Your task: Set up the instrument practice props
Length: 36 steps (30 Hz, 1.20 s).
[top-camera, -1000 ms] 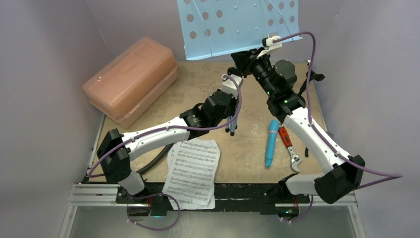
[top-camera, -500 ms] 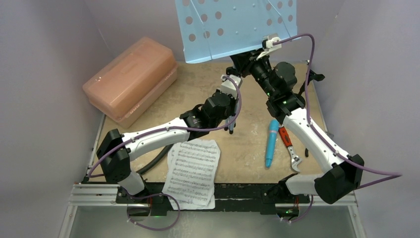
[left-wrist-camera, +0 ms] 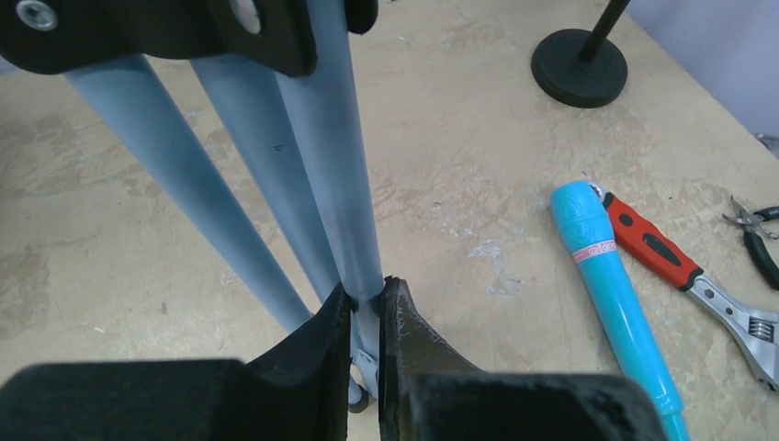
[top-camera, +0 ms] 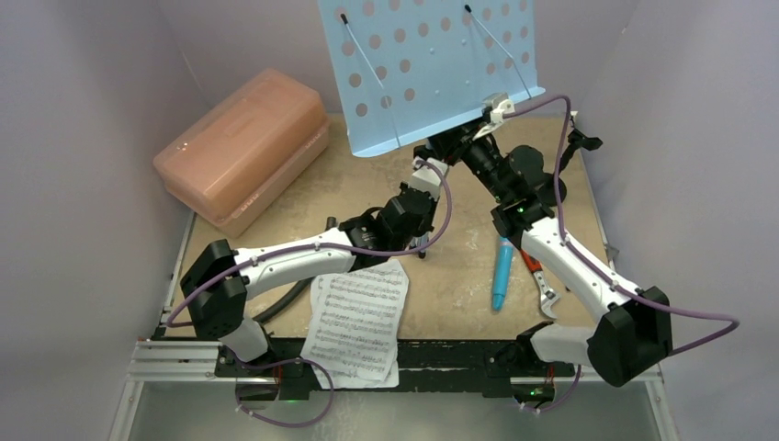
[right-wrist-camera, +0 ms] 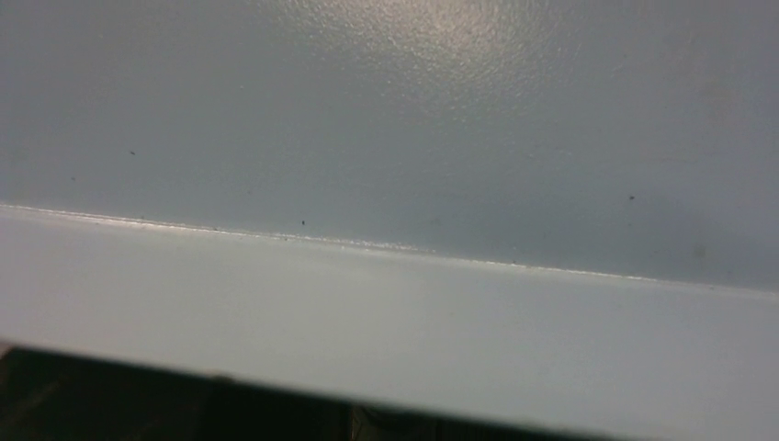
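The light-blue perforated music stand [top-camera: 432, 64] stands tilted at the back centre, its desk facing the top camera. My left gripper [left-wrist-camera: 367, 296] is shut on one of its thin blue tripod legs [left-wrist-camera: 344, 184], just above the table. My right gripper [top-camera: 448, 141] sits under the desk's lower shelf, its fingers hidden. In the right wrist view the desk and shelf [right-wrist-camera: 386, 303] fill the picture. The turquoise microphone [top-camera: 502, 271] [left-wrist-camera: 615, 303] lies on the table at the right. Sheet music [top-camera: 358, 317] lies at the near edge. The black mic stand [top-camera: 581, 141] is at the back right, with its round base [left-wrist-camera: 579, 69] on the table.
A salmon-pink case [top-camera: 243, 147] sits at the back left. A red-handled adjustable wrench [top-camera: 530, 255] [left-wrist-camera: 657, 248] lies just right of the microphone, with pliers [left-wrist-camera: 758, 239] beyond it. A black hose [top-camera: 289, 294] curves under the left arm. Grey walls close both sides.
The stand's desk has swung more upright and lower in the top view, now showing its face. Both arms shifted with it, and the left wrist drew slightly nearer with the legs.
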### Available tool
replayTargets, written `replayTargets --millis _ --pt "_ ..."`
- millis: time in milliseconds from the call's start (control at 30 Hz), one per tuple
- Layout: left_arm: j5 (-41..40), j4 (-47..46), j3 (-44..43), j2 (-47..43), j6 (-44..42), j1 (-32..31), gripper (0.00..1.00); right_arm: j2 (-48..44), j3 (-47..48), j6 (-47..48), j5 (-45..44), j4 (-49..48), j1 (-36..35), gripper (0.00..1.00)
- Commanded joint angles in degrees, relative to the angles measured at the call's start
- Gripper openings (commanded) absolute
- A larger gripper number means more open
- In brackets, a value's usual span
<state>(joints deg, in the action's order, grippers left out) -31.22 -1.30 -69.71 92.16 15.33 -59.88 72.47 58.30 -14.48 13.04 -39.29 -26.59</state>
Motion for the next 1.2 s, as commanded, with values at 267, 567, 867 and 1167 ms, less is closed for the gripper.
replayTargets --millis 267,567,867,1167 --pt "-0.9 6.4 4.1 2.0 -0.1 1.5 0.01 -16.0 -3.5 4.4 7.4 -20.7 -0.8 0.0" --pt "5.9 7.0 4.9 0.7 0.7 1.5 0.28 -17.6 -5.0 4.5 8.0 -19.2 -0.8 0.0" --pt "7.7 1.2 13.1 -9.1 1.8 1.4 0.44 -19.7 -6.1 5.2 7.2 -17.3 -0.8 0.0" --pt "13.2 -6.6 20.3 -16.1 0.3 1.6 0.5 -21.3 -7.8 4.2 5.6 -17.3 -0.8 0.0"
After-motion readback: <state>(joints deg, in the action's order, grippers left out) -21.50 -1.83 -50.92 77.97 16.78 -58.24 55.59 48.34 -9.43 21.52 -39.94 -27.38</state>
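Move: The left hand has one leg of the music stand pinched, with the stand's feet about 10 cm back and 18 cm below it. The blue microphone lies some 13 cm back and 15 cm right, about 20 cm below. The right hand grips the stand's neck, the feet about 15 cm back and 38 cm below; the desk's middle is some 6 cm ahead and 9 cm above, and the black mic stand is about 27 cm right, level with it, some 34 cm below. Backwards towards the bases the right hand draws the music stand by about 9 cm, rising slightly near the end and tipping back some 10 degrees, its grip on the neck kept. The left hand first goes back and right along with it, still pinching the leg, then opens to about half and comes free, swinging left and dipping before it climbs again, ending about 5 cm back and 5 cm left. ##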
